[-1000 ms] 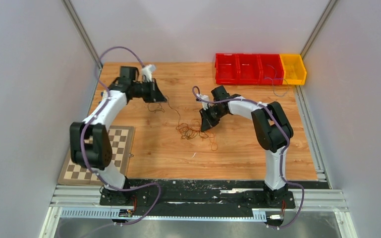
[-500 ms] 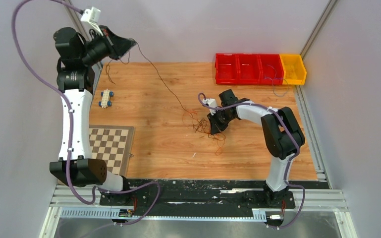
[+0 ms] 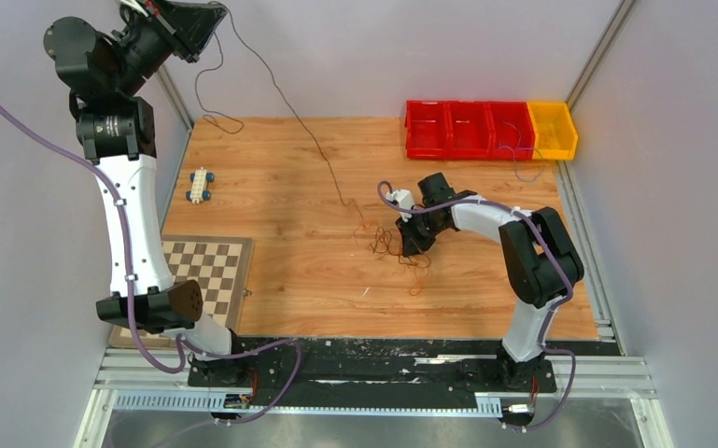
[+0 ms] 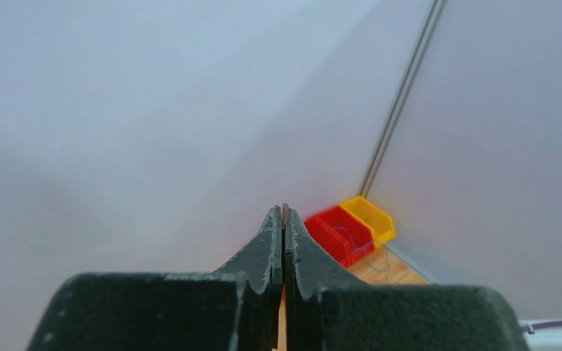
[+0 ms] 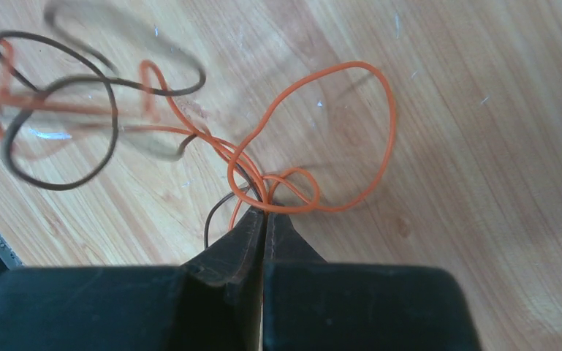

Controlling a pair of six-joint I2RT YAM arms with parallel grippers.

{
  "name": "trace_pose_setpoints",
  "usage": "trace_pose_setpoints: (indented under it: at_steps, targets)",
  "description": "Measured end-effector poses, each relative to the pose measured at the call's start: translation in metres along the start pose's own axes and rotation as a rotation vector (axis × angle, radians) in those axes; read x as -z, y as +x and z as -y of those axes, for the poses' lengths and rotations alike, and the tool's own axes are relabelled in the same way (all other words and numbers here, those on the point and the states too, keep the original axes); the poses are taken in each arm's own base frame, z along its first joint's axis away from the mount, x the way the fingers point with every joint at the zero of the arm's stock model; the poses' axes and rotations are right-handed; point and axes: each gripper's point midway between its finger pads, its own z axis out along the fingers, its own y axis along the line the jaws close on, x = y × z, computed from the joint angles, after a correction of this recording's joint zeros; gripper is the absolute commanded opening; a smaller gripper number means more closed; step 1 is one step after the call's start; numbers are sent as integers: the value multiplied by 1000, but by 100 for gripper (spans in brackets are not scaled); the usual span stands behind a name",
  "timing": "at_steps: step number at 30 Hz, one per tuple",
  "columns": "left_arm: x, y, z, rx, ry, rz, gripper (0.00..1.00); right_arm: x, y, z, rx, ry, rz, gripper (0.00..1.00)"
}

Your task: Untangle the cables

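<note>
The cables are thin orange and dark wires; their tangle (image 3: 383,241) lies mid-table. My right gripper (image 3: 409,245) is low on the wood, shut on the knot where the orange loops (image 5: 384,124) cross; a dark loop (image 5: 109,110) lies farther left. My left gripper (image 3: 213,14) is raised high at the back left, shut on a dark cable (image 3: 289,103) that runs down in a slanted line to the tangle. A slack end hangs from it to the table's back left (image 3: 217,121). In the left wrist view the gripper (image 4: 283,212) is closed, with a sliver of wire at the tips.
Red bins (image 3: 467,129) and a yellow bin (image 3: 553,129) stand at the back right, with a thin wire (image 3: 523,168) beside them. A small toy block (image 3: 202,184) and a chessboard (image 3: 207,275) lie on the left. Walls close in on both sides.
My left arm has swung from well above the table up high at the back left, drawing the dark cable out of the tangle. The right gripper stayed shut and shifted slightly right with the tangle.
</note>
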Motion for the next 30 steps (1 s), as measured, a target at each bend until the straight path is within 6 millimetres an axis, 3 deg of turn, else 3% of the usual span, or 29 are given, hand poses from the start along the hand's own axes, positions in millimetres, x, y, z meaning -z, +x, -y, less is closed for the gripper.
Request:
trace_pose_setpoints:
  at_steps: [7, 9, 11, 14, 17, 20, 22, 24, 30]
  targets:
    - [3, -56, 2, -91, -17, 147, 0, 2, 5, 1, 11, 13, -9, 0]
    - [6, -68, 5, -115, -20, 182, 0, 3, 6, 0, 12, 18, -11, 5]
    - [8, -76, 11, -133, -8, 207, 0, 4, 7, 1, 13, 22, -16, 22]
    - [8, -73, 16, -114, 22, 207, 0, 8, 11, -1, 1, 16, -41, 62]
    - [7, -52, 18, -61, 55, 157, 0, 19, 13, -9, -9, -4, -77, 83]
    - [2, -18, 15, 4, 85, 84, 0, 38, 6, -13, 18, -2, -78, 89]
    - [-1, 13, 16, 63, 111, 18, 0, 60, -11, -18, 68, 12, -35, 91]
    - [-5, 41, 21, 116, 145, -42, 0, 86, -38, -24, 129, 34, 38, 93]
    - [-14, 127, 58, 248, 274, -225, 0, 198, -163, -56, 318, 128, 414, 98]
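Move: The left hand holds the black cable high in the air; the orange tangle it leads down to lies about 31 cm to its right, 9 cm back and 60 cm below, with the toy car some 15 cm left, 5 cm ahead and 59 cm below. The right fingertips pinch the tangle at table height, its middle about 2 cm to their left and 1 cm below, level fore and aft. From them the red bins stand about 33 cm ahead and 17 cm right, the white scrap 9 cm left and 9 cm back. The right hand keeps its pinch on the tangle's orange strands at first, drifting only slightly, then opens wide, lets go and climbs about 25 cm with a little forward, its fingers tipping up some 30 degrees. The left keeps the black cable pinched, lifts another 7 cm, then turns back and drops about 17 cm while swinging some 11 cm right towards the tangle, wrist turning clockwise. ##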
